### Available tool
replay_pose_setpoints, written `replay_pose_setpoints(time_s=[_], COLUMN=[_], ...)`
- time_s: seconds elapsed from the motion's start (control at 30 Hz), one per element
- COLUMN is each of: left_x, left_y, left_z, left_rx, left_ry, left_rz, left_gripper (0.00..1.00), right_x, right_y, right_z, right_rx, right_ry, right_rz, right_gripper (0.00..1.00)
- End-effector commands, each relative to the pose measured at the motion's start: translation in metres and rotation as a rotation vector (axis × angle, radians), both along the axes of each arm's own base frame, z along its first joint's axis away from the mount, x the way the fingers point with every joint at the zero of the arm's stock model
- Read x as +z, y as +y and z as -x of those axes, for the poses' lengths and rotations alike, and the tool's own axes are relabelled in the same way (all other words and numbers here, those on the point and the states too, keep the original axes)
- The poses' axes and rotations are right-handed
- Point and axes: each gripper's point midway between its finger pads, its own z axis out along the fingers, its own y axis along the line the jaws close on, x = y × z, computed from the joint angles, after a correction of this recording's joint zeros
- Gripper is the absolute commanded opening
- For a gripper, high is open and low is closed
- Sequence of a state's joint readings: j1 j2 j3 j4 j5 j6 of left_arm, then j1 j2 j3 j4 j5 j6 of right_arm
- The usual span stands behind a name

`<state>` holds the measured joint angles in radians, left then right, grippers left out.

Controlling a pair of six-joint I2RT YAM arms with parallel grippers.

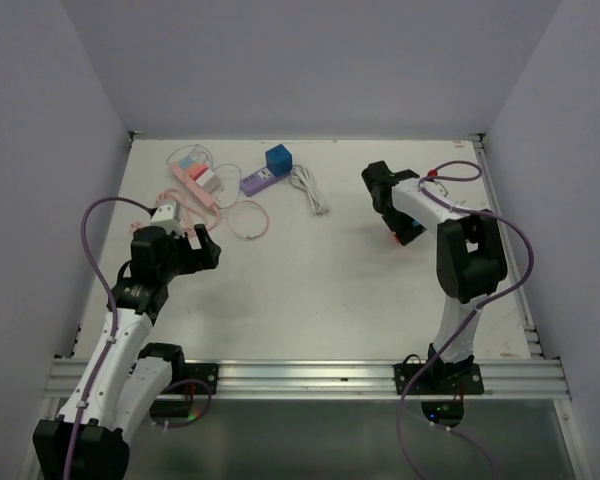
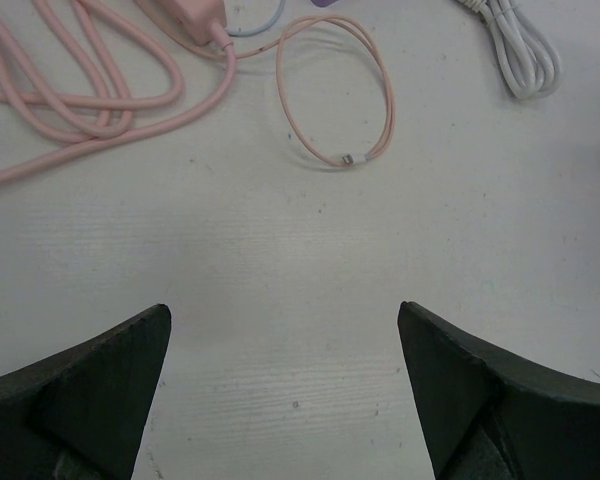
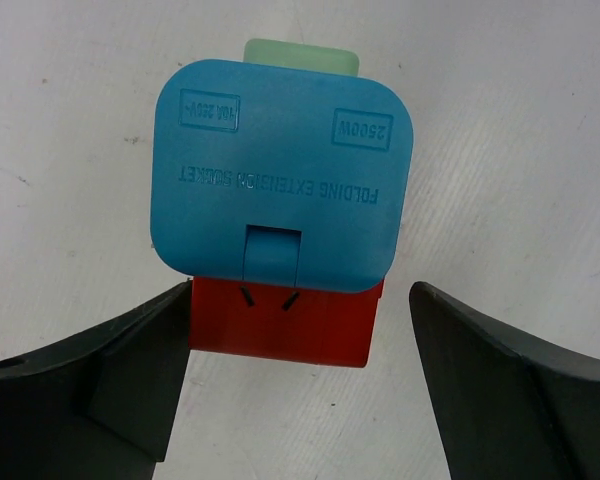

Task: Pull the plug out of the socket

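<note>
In the right wrist view a blue block marked as a folding extension socket (image 3: 280, 170) lies on the white table. A red plug (image 3: 280, 325) sits against its near edge, two slanted black slots showing in the red face. A pale green piece (image 3: 300, 52) sticks out of its far edge. My right gripper (image 3: 300, 300) is open and straddles the red plug: the left finger (image 3: 130, 360) is at its side and the right finger (image 3: 500, 370) stands clear. From above, the right gripper (image 1: 400, 225) covers the socket and only a red corner (image 1: 395, 240) and a bit of blue show. My left gripper (image 2: 283, 315) is open over bare table.
At the back left lie another blue cube adapter (image 1: 278, 160) on a purple strip (image 1: 258, 181), a coiled white cable (image 1: 310, 190), thick pink cable (image 2: 80, 100) and a thin pink cable loop (image 2: 335, 90). Walls close in the table on three sides.
</note>
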<state>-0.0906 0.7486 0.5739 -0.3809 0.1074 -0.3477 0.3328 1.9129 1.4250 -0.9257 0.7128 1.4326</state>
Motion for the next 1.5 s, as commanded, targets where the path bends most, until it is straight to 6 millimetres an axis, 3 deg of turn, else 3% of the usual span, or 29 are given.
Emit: replay_pose_setpoints(time_s=[0.0, 0.1, 0.17, 0.2, 0.27, 0.37, 0.4, 0.5, 0.57, 0.6, 0.67, 0.73, 0.9, 1.07, 1.2, 1.27, 1.37, 1.47], left_x=[0.009, 0.008, 0.009, 0.009, 0.009, 0.009, 0.009, 0.012, 0.013, 0.014, 0.015, 0.015, 0.011, 0.006, 0.001, 0.000, -0.005, -0.006], left_y=[-0.002, -0.003, -0.004, -0.005, -0.006, -0.009, -0.010, -0.015, -0.019, -0.022, -0.027, -0.033, -0.053, -0.071, -0.078, -0.081, -0.085, -0.091], left_z=[-0.007, -0.007, -0.008, -0.007, -0.007, -0.008, -0.008, -0.008, -0.010, -0.010, -0.012, -0.013, -0.012, -0.009, -0.006, -0.004, -0.002, -0.001], left_rx=[-0.021, -0.024, -0.029, -0.031, -0.038, -0.048, -0.054, -0.071, -0.083, -0.093, -0.106, -0.128, -0.201, -0.257, -0.265, -0.272, -0.271, -0.277], left_ry=[-0.057, -0.058, -0.061, -0.060, -0.061, -0.059, -0.058, -0.062, -0.064, -0.062, -0.059, -0.048, -0.009, 0.036, 0.058, 0.066, 0.083, 0.088], left_rz=[-0.015, -0.015, -0.014, -0.013, -0.009, -0.003, 0.004, 0.028, 0.044, 0.062, 0.081, 0.112, 0.198, 0.279, 0.290, 0.292, 0.293, 0.301], left_gripper=[1.00, 1.00, 0.99, 1.00, 1.00, 1.00, 1.00, 1.00, 1.00, 0.99, 1.00, 1.00, 1.00, 1.00, 1.00, 1.00, 1.00, 1.00], right_x=[0.015, 0.013, 0.013, 0.011, 0.016, 0.014, 0.018, 0.031, 0.027, 0.041, 0.039, 0.049, 0.040, 0.024, 0.013, 0.011, 0.006, 0.007], right_y=[-0.012, -0.010, -0.009, -0.008, -0.003, 0.005, 0.011, 0.034, 0.054, 0.066, 0.080, 0.113, 0.178, 0.218, 0.229, 0.229, 0.228, 0.229], right_z=[-0.011, -0.012, -0.012, -0.012, -0.013, -0.004, -0.012, -0.012, -0.001, -0.002, 0.011, 0.023, 0.071, 0.109, 0.123, 0.125, 0.128, 0.130], right_rx=[-0.041, 0.009, 0.043, 0.086, 0.157, 0.365, 0.414, 0.670, 0.874, 0.950, 1.110, 1.289, 1.696, 1.920, 2.026, 2.040, 2.041, 2.035], right_ry=[-0.063, -0.052, -0.044, -0.033, -0.040, 0.003, -0.039, -0.077, -0.052, -0.108, -0.101, -0.155, -0.130, -0.110, -0.051, -0.030, -0.009, -0.016], right_rz=[0.060, 0.061, 0.057, 0.066, 0.050, 0.053, 0.043, 0.018, -0.018, -0.026, -0.013, -0.050, -0.040, -0.067, -0.007, 0.023, 0.040, 0.054], right_gripper=[0.89, 0.80, 0.67, 0.55, 0.47, 0.28, 0.17, 0.00, 0.00, 0.00, 0.00, 0.00, 0.00, 0.00, 0.06, 0.16, 0.41, 0.53])
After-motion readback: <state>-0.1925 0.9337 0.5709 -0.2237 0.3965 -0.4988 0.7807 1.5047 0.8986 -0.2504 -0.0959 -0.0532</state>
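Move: The red cube of the socket block sits almost exactly between the open right fingers, about 1 cm below their midpoint. The blue socket is some 3 cm ahead of the red cube and 3 cm right of it, level with the hand. The white cable bundle lies about 23 cm left of the right hand and 10 cm ahead, some 3 cm lower. From the left hand, the red cube lies about 45 cm right, 9 cm ahead and 8 cm below. Close the right fingers on the sides of the red cube, then carry the block low to the left, about 22 cm, and back some 14 cm towards the table's middle, swinging the wrist roughly 115 degrees counter-clockwise on the way. Keep the pinch. Meanwhile bring the left gripper, still wide open, about 8 cm right towards the block, turning it a little clockwise and rolling its left side down. ##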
